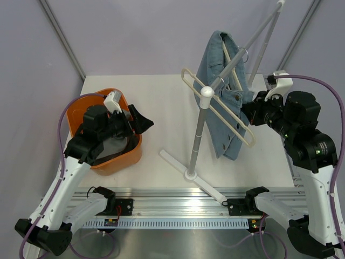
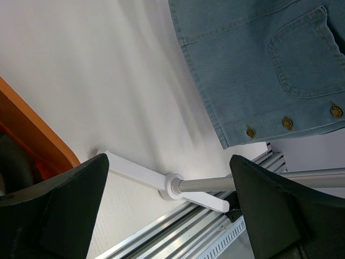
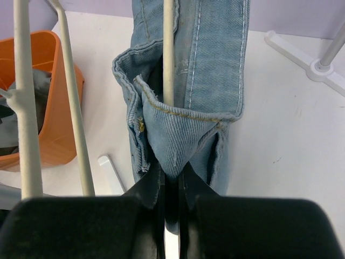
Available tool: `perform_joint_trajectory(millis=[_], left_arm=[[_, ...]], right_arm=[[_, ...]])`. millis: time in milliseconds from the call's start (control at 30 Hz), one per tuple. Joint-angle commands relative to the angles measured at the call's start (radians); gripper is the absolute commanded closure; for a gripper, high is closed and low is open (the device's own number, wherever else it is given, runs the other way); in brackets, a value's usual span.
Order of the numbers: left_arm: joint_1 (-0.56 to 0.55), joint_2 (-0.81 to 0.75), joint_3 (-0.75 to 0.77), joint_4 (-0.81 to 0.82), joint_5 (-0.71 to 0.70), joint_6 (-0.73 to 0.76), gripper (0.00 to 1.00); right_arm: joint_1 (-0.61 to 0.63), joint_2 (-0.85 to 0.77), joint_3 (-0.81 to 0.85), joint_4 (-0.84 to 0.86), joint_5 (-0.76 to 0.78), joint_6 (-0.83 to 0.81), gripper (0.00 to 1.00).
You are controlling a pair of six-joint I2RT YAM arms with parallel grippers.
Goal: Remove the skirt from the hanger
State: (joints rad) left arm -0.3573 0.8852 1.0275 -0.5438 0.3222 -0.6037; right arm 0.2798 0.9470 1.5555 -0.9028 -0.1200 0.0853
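Observation:
A blue denim skirt (image 1: 218,70) hangs on a cream hanger (image 1: 233,58) hooked over the sloping arm of a white rack (image 1: 197,137). In the right wrist view the hanger's bar (image 3: 168,54) runs down inside the skirt's (image 3: 213,65) folded waistband. My right gripper (image 1: 249,113) is at the skirt's right edge and is shut on a fold of denim, seen between its jaws in the right wrist view (image 3: 171,189). My left gripper (image 1: 141,120) is open and empty by the orange basket, left of the rack; its view (image 2: 167,216) shows the skirt's buttoned hem (image 2: 259,65).
An orange basket (image 1: 116,162) with dark cloth inside stands at the left under my left arm. A cream loop (image 1: 215,110) crosses the rack's pole. The rack's base feet (image 1: 178,164) spread toward the table's front rail (image 1: 178,208).

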Motion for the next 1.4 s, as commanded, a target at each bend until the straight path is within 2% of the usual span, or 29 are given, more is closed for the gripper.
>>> perform_joint_trajectory(millis=[0,500,833,1367], left_arm=[[-0.003,-0.012,0.009,0.044,0.049,-0.011,0.01],[-0.032,0.003,-0.027,0.059,0.126,-0.025,0.01],[-0.135,0.014,-0.035,0.048,0.11,-0.027,0.01],[-0.16,-0.121,-0.095,0.076,0.161,-0.057,0.01]], right_arm=[[0.006,-0.036,0.069,0.205,0.006,0.008,1.0],[0.006,-0.12,0.052,0.174,0.049,0.056,1.0],[0.006,-0.22,0.046,0.061,0.077,0.077,1.0],[0.007,-0.33,-0.074,-0.088,0.161,0.182,1.0]])
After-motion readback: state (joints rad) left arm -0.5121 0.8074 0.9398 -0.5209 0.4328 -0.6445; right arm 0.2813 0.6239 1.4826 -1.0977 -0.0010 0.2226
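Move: The right hand already pinches the denim skirt's gathered waistband at the near end of its hanger; that hanger's hook sits on the rail about 14 cm ahead, 3 cm left and 8 cm up. The empty hanger's middle is some 8 cm left and 1 cm ahead, about level; the post top is 10 cm left, 4 cm ahead and 8 cm up. The skirt's middle lies roughly 22 cm right of the left hand, 7 cm ahead and 3 cm higher. Keeping its shut grip on the denim waistband and hanger end, the right hand draws back about 10 cm and some 4 cm to the right, first climbing 3 to 4 cm and then sinking as much again, to bring the hook up and clear of the rail. Meanwhile the left hand, open and holding nothing, goes back and to the right about 7 cm away from the bin, its wrist turning clockwise some 15 degrees. ##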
